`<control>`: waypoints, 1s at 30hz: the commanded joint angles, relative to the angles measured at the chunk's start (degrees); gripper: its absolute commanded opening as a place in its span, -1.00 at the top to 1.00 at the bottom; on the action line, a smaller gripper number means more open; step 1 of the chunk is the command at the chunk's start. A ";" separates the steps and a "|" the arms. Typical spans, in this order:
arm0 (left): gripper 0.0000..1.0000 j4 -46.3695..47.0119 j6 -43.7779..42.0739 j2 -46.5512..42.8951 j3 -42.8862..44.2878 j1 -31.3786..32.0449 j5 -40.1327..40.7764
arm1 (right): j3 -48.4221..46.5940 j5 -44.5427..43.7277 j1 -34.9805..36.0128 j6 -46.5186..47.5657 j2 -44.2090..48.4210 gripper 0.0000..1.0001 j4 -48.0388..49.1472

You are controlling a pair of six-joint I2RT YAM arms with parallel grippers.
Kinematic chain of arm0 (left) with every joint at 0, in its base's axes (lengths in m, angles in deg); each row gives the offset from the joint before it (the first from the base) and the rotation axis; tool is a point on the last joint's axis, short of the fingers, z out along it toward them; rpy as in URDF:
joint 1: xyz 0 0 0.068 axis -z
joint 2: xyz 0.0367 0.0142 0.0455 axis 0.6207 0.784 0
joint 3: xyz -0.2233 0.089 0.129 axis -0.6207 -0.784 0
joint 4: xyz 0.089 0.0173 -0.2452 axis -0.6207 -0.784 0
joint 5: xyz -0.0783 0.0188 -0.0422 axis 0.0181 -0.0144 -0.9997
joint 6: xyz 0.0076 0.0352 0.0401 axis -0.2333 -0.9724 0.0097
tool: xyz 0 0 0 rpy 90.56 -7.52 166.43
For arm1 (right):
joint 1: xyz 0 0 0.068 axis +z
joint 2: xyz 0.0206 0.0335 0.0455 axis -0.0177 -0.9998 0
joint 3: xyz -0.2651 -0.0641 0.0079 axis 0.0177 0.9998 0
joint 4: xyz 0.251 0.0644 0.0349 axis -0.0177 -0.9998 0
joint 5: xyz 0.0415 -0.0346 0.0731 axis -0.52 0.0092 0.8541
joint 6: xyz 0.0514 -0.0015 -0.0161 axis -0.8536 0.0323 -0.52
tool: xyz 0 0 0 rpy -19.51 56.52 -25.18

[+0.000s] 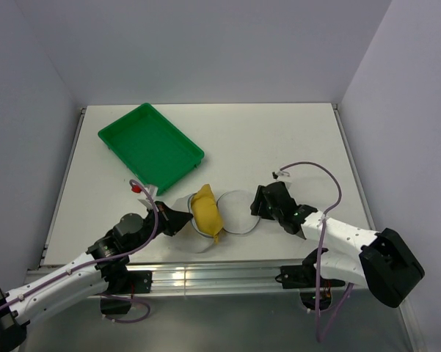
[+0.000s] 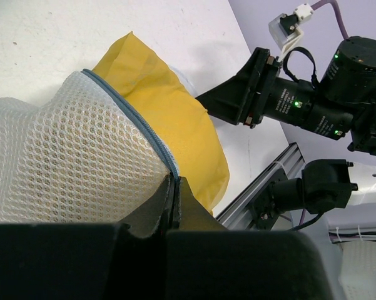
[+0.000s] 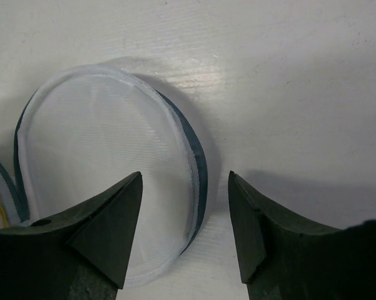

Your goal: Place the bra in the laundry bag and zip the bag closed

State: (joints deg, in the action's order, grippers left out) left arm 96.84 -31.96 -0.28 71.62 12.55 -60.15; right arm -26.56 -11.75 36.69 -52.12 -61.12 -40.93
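Note:
The mustard-yellow bra [image 1: 207,212] [image 2: 175,125] bulges out of the open mouth of the white mesh laundry bag [image 1: 196,236] [image 2: 62,156]. My left gripper [image 1: 175,218] [image 2: 173,186] is shut on the bag's blue-grey zipper rim [image 2: 147,131], just left of the bra. The bag's round mesh lid [image 1: 237,213] [image 3: 100,156] lies flat on the table to the right of the bra. My right gripper [image 1: 263,203] [image 3: 184,180] is open and low over the lid, its fingers [image 3: 116,219] straddling the lid's dark zipper edge [image 3: 199,164] without touching it.
A green plastic tray [image 1: 150,143] sits at the back left of the white table [image 1: 293,139]. An aluminium rail [image 1: 220,275] [image 2: 269,181] runs along the near edge. Grey walls close in the back and both sides.

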 commanded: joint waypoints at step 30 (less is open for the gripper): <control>1.00 5.33 -2.04 8.99 10.26 0.06 0.21 | -19.46 -4.41 6.94 5.23 26.72 1.00 -22.81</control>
State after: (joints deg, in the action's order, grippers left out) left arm 98.17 -32.61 7.28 78.83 12.55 -59.86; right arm -44.48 -15.31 41.41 -48.95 -31.66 -53.76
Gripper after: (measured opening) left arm 0.013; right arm 0.022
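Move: The laundry bag's lid lies open, its right-hand rim nearly between the right hand's parted fingers: about 1 cm left, level fore and aft, 2 cm below. The yellow bra, bulging out of the bag's mouth, is roughly 16 cm left and 1 cm ahead, a little above; the bag's mesh body is some 19 cm left and 3 cm back. From the left hand, already holding the mouth's edge, that rim is about 20 cm right, 3 cm ahead, 10 cm below. The lid's free rim is pinched by the right hand, which eases down about 2 cm and slightly left, shuts its fingers on it, then whisks it up some 25 cm, the fingertips tilting up towards level. The left hand keeps its pinch on the bag's zip edge, holding nearly still until it rises about 3 cm at the end, drifting slightly right and forward. ##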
